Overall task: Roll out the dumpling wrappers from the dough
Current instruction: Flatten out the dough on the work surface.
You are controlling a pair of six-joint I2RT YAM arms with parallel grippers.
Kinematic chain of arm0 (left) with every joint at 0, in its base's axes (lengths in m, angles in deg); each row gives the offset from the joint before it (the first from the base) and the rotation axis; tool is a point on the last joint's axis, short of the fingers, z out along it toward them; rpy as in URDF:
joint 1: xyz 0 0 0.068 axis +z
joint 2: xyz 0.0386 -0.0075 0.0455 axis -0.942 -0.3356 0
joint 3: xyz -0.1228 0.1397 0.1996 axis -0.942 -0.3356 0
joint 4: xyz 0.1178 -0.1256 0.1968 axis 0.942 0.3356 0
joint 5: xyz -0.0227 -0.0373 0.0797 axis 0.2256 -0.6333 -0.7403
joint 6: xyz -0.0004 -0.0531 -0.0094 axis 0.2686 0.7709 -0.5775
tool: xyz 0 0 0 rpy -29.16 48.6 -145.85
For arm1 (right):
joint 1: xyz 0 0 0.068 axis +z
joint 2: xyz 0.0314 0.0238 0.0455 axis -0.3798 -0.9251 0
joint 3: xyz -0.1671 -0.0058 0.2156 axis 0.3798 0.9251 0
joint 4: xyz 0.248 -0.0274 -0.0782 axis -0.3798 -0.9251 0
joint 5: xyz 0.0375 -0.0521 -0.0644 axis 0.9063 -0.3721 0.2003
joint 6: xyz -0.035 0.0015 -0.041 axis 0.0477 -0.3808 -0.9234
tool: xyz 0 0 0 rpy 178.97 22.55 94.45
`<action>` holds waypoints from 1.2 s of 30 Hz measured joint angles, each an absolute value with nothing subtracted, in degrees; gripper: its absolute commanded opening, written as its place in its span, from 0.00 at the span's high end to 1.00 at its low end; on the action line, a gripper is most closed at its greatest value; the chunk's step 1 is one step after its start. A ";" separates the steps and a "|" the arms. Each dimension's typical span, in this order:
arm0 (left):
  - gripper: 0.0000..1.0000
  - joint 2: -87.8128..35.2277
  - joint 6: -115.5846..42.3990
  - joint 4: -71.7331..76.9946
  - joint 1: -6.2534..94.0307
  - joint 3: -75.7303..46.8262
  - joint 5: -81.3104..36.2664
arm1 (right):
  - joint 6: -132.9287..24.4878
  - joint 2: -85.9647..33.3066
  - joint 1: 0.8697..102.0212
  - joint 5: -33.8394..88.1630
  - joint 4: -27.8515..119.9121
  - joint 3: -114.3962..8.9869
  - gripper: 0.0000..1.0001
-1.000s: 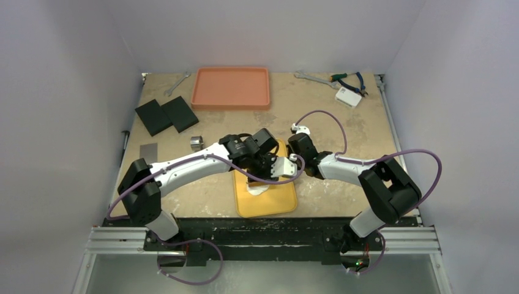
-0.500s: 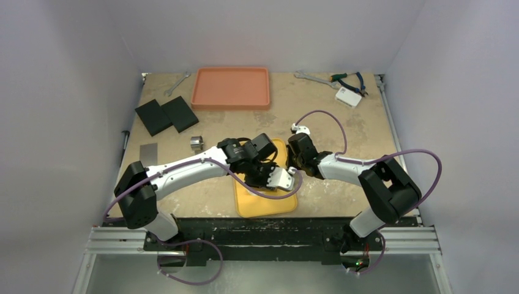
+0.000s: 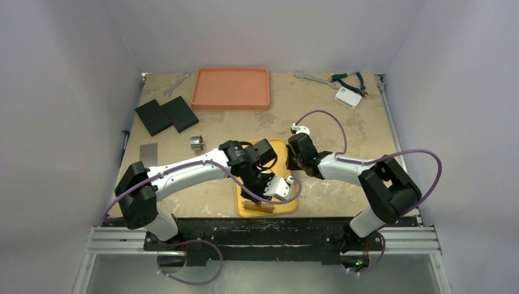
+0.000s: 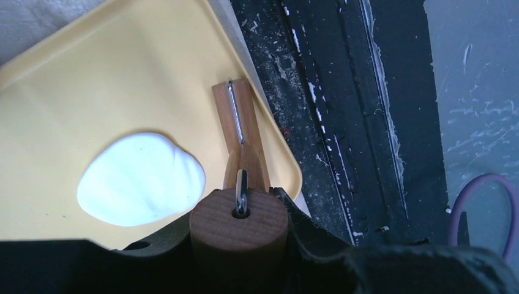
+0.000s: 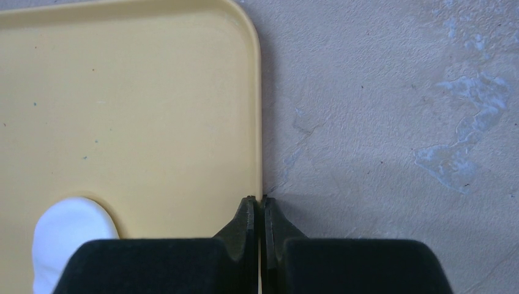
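Observation:
The dough (image 4: pixel 144 179) is a flat, oval white piece lying on the yellow tray (image 4: pixel 73 104). My left gripper (image 4: pixel 238 229) is shut on the round wooden handle of a small rolling pin (image 4: pixel 242 131), whose roller rests on the tray's near edge, just beside the dough. From above, the left gripper (image 3: pixel 258 195) hides the dough, and the rolling pin (image 3: pixel 257 205) lies near the yellow tray's (image 3: pixel 287 208) front rim. My right gripper (image 5: pixel 257 199) is shut on the tray's (image 5: pixel 153 92) right rim, with dough (image 5: pixel 70 236) to its left. Dumpling wrappers are out of view.
An orange tray (image 3: pixel 231 87) stands at the back. Two black blocks (image 3: pixel 166 114), a metal ring cutter (image 3: pixel 196 143) and a grey plate (image 3: pixel 148 152) lie at the left. A wrench, pliers (image 3: pixel 350 80) and a white box (image 3: pixel 348 96) lie back right, another wrench back left. A black frame rail (image 4: pixel 343 122) borders the near edge.
My left gripper has drawn the rolling pin toward the tray's near edge, passing over the dough. The right gripper has stayed at the tray's rim.

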State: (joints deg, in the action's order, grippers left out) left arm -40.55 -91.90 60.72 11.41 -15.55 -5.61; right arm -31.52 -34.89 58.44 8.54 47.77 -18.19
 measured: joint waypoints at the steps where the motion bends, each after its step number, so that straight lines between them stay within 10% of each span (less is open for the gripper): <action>1: 1.00 -40.55 -91.46 60.72 11.45 -15.42 -5.64 | -31.52 -34.89 58.44 8.54 47.77 -18.19 1.00; 36: 1.00 -39.94 -85.43 46.93 16.76 -17.52 -18.25 | -31.52 -34.89 58.44 8.54 47.77 -18.19 1.00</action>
State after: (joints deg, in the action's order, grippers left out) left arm -39.94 -85.43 46.93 16.76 -17.52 -18.25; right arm -31.52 -34.89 58.44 8.54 47.77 -18.19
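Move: The dough lies about 6 cm ahead of the left hand, 3 cm to its right and 10 cm below; the wooden roller this hand holds stands behind the dough, near the yellow tray's near rim. That tray's middle is roughly 8 cm ahead and 6 cm right of the left hand; a steel ring stands some 21 cm ahead and 15 cm left of it. From the right hand the dough is about 5 cm back, 10 cm left and 2 cm below. Over the dough the left hand carries the roller in a forward arc of about 12 cm, rising some 5 cm on the way, then sets it down around the dough's far edge and draws it back about 4 cm onto the dough, tilting and swinging the wrist as it goes. Its grip on the roller stays. The right hand keeps the tray's right rim pinched and doesn't move. ##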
